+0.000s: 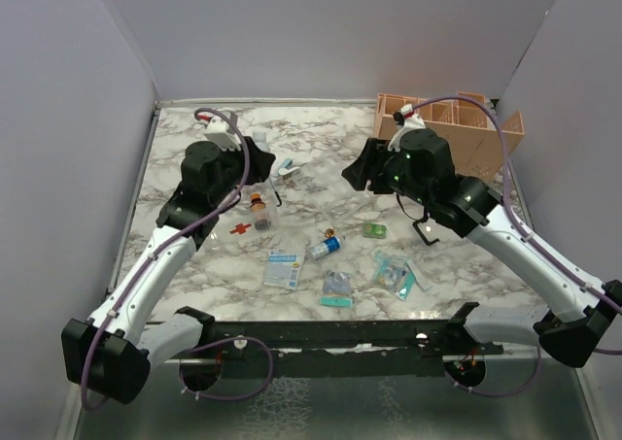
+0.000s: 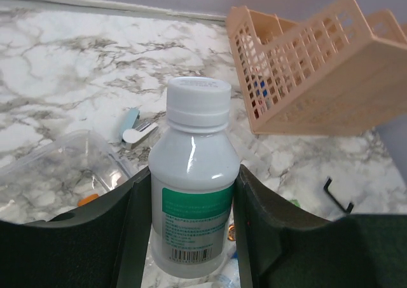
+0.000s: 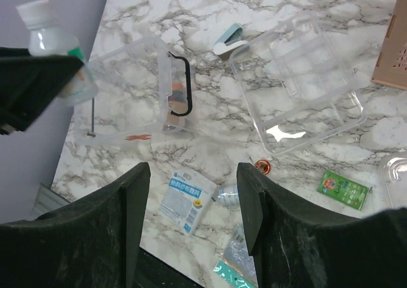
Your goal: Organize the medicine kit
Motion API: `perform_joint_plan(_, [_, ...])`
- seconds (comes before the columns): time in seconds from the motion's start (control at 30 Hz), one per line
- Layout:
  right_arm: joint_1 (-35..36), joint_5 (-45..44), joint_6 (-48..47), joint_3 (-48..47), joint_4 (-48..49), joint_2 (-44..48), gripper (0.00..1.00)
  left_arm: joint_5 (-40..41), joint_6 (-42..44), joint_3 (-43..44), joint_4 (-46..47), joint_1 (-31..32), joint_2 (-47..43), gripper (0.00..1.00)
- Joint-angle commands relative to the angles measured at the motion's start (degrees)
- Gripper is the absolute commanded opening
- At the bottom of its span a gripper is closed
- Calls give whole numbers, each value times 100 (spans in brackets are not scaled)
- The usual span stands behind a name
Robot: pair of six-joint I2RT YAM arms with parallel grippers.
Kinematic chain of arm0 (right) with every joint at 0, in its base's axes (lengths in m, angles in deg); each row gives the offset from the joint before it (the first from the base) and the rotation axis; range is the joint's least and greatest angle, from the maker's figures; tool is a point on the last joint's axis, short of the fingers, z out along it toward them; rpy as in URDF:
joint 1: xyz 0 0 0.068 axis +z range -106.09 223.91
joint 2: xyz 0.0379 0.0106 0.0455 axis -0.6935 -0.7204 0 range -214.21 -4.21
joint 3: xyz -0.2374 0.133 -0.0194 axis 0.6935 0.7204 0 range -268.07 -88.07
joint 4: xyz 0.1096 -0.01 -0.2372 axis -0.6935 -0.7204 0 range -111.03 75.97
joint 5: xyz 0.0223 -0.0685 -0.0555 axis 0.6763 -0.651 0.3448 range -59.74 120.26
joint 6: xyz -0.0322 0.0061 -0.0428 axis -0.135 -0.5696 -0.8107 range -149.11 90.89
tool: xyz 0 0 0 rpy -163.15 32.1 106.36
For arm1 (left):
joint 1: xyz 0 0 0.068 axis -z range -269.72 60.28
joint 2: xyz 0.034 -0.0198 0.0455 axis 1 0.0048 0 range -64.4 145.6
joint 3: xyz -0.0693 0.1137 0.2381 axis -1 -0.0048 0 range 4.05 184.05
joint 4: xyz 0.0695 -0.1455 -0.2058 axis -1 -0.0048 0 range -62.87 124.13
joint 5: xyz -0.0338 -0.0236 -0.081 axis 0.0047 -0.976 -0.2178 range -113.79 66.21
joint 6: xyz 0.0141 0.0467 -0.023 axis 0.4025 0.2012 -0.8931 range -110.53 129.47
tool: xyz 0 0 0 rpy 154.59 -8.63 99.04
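The medicine kit (image 3: 127,97) is a clear box with a black handle (image 3: 180,94) and a red cross (image 3: 137,137), lying left of centre on the marble; it also shows in the top view (image 1: 259,207) and low left in the left wrist view (image 2: 60,167). My left gripper (image 2: 194,180) is shut on a white bottle (image 2: 194,148) with a green label, held upright in the air. From the right wrist, that bottle (image 3: 54,46) hangs over the kit's left end. My right gripper (image 3: 194,173) is open and empty above the table, also seen in the top view (image 1: 356,176).
A second clear plastic shell (image 3: 299,91) lies right of the kit. A peach slotted organizer (image 1: 457,129) stands at the back right. Scattered in front are a blue-white sachet (image 3: 186,200), a green packet (image 3: 343,189), a small vial (image 1: 326,247) and a teal clip (image 3: 229,39).
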Motion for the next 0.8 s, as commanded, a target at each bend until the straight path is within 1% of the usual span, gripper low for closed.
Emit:
perform_joint_plan(0.0, [-7, -51, -20, -185, -94, -243, 57, 94, -2187, 370, -492, -510, 117, 31])
perform_joint_plan(0.1, [-7, 29, -154, -215, -114, -311, 57, 99, -3001, 450, -1001, -729, 224, 31])
perform_joint_plan(0.2, [-7, 71, -284, -271, -173, -390, 57, 7, -3712, 281, -1485, -1117, 217, 31])
perform_joint_plan(0.27, [-7, 127, -349, -299, -210, -438, 57, -168, -3924, 18, -1525, -1383, 162, 29])
perform_joint_plan(0.33, [-7, 167, -389, -279, -212, -465, 57, -216, -4034, -196, -1546, -1501, 106, 28])
perform_joint_plan(0.4, [-7, 208, -398, -253, -191, -488, 57, -215, -4040, -293, -1614, -1560, 112, 28])
perform_joint_plan(0.57, [-7, 284, -399, -175, -150, -534, 57, -188, -3680, -105, -1995, -1585, 493, 29])
perform_joint_plan(0.77, [-9, 265, -406, -84, -181, -544, 57, 229, -3021, 30, -2238, -1591, 986, 29])
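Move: Below and to the left of the left hand, which already holds the white bottle, the clear box has its middle about 8 cm ahead, 13 cm left and 25 cm down. Near its right side lies the brown bottle, some 8 cm ahead and 6 cm left of the hand; the nail clipper is about 21 cm ahead and 3 cm right, the clear tray 16 cm ahead and 17 cm right. For the empty right hand the box is roughly 14 cm ahead and 38 cm left. Swinging left about 8 cm and then sinking some 12 cm, the left hand carries the white bottle in over the clear box, its grip unchanged. The wrist turns counter-clockwise some 30 degrees and tips the fingers downward, so that the bottle's cap leans forward and left. The right hand, half open and empty, settles about 3 cm lower. ##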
